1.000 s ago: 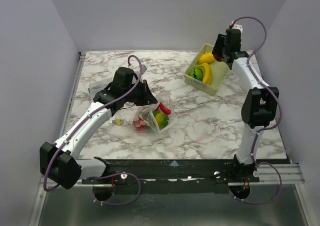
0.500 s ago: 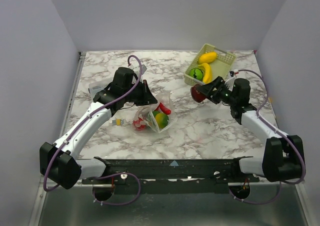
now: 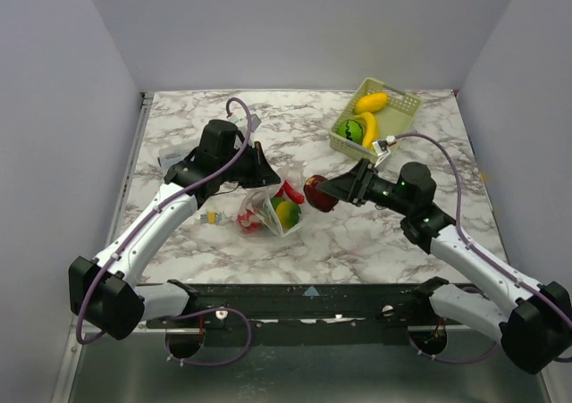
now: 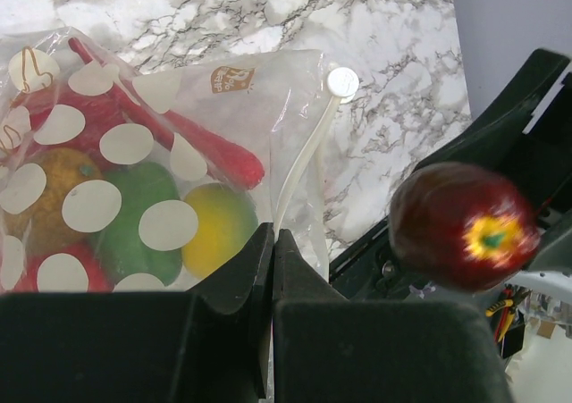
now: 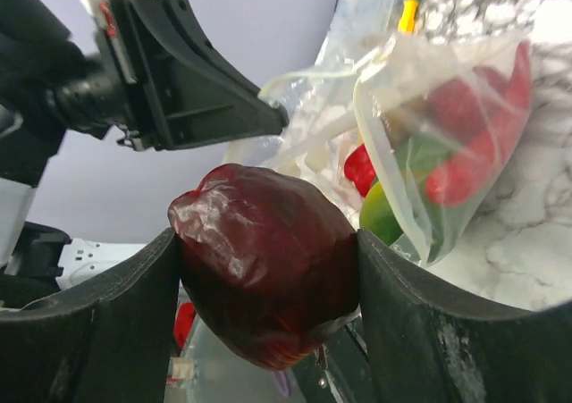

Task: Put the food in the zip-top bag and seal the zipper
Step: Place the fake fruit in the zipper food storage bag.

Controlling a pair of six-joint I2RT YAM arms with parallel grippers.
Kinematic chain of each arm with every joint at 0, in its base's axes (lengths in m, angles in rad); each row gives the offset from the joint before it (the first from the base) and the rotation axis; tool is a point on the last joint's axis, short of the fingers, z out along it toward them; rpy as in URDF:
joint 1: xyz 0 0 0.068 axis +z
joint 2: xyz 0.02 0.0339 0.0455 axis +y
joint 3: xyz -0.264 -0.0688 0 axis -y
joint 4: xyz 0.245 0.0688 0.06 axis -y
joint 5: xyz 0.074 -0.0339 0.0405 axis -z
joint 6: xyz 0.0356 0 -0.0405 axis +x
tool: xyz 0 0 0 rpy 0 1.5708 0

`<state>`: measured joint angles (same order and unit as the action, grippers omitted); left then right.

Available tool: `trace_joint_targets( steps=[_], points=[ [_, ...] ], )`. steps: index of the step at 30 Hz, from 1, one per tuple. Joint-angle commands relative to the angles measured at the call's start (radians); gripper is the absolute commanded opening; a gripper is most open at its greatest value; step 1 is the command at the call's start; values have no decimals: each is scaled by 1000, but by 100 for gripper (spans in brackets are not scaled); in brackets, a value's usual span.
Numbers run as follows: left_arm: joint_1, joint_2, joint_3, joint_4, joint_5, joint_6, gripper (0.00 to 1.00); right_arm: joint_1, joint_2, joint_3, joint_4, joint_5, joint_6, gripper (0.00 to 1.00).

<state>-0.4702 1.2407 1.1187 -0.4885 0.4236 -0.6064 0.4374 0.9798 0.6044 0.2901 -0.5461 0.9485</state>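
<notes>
The clear zip-top bag [image 3: 273,208], printed with white dots, lies mid-table. It holds red, green, yellow and orange toy foods [image 4: 134,211]. My left gripper [image 3: 266,172] is shut on the bag's mouth edge [image 4: 299,175] and holds it up; the jaws pinch the plastic [image 4: 273,239]. My right gripper [image 3: 323,191] is shut on a dark red glossy toy fruit [image 5: 264,264], held in the air just right of the bag's mouth. The fruit also shows in the left wrist view [image 4: 463,226]. The bag's open mouth [image 5: 429,135] faces it.
A pale-green lattice basket [image 3: 398,115] stands at the back right with yellow banana pieces [image 3: 369,104] and a green piece [image 3: 350,130]. A small packet with a yellow bit [image 3: 211,216] lies left of the bag. Grey walls enclose the marble table [image 3: 375,233].
My right arm swung from the basket down and left across the table, carrying the dark red fruit to the bag's mouth. The left gripper has kept its hold on the bag.
</notes>
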Motion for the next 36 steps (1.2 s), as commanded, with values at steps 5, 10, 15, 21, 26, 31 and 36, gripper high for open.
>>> trace_joint_targets(
  steps=[5, 10, 15, 21, 26, 31, 36],
  points=[
    [5, -31, 1, 10, 5, 4, 0, 211, 126, 24, 49, 215, 45, 1],
    [7, -31, 0, 10, 6, 4, 0, 264, 231, 60, 128, 228, 85, 17],
    [6, -35, 0, 14, 11, 2, 0, 311, 313, 107, 67, 287, 94, 42],
    [6, -43, -2, 15, 13, 1, 0, 347, 314, 140, 6, 361, 61, 82],
    [6, -41, -2, 16, 16, -1, 0, 360, 326, 160, -3, 361, 45, 91],
    [5, -43, -2, 15, 10, 2, 0, 368, 339, 174, -19, 360, 43, 93],
    [5, -47, -3, 15, 12, 2, 0, 367, 303, 180, -70, 402, 21, 91]
  ],
)
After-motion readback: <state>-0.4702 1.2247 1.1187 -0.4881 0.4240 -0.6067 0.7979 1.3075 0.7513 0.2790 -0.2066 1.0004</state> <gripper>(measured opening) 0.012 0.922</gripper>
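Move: The dark red fruit is already in your right fingers; the open bag mouth lies about 12 cm to the left, level fore and aft, and 6 cm lower. The left gripper's pinch on the rim is roughly 12 cm left, 4 cm ahead and at your height. Inside, the green-yellow mango sits about 10 cm left, neither ahead nor back, 14 cm below. From the left hand the mouth is some 4 cm back, straight in line sideways, and 6 cm below. Carry the dark red fruit left with the right gripper, about 10 cm, sinking some 5 cm into the bag's mouth, fingertips dipping roughly 10 degrees. Once you have nearly finished the leftward travel, spread the fingers wider to let go of the fruit. Keep the left gripper shut on the rim, holding the mouth up. ##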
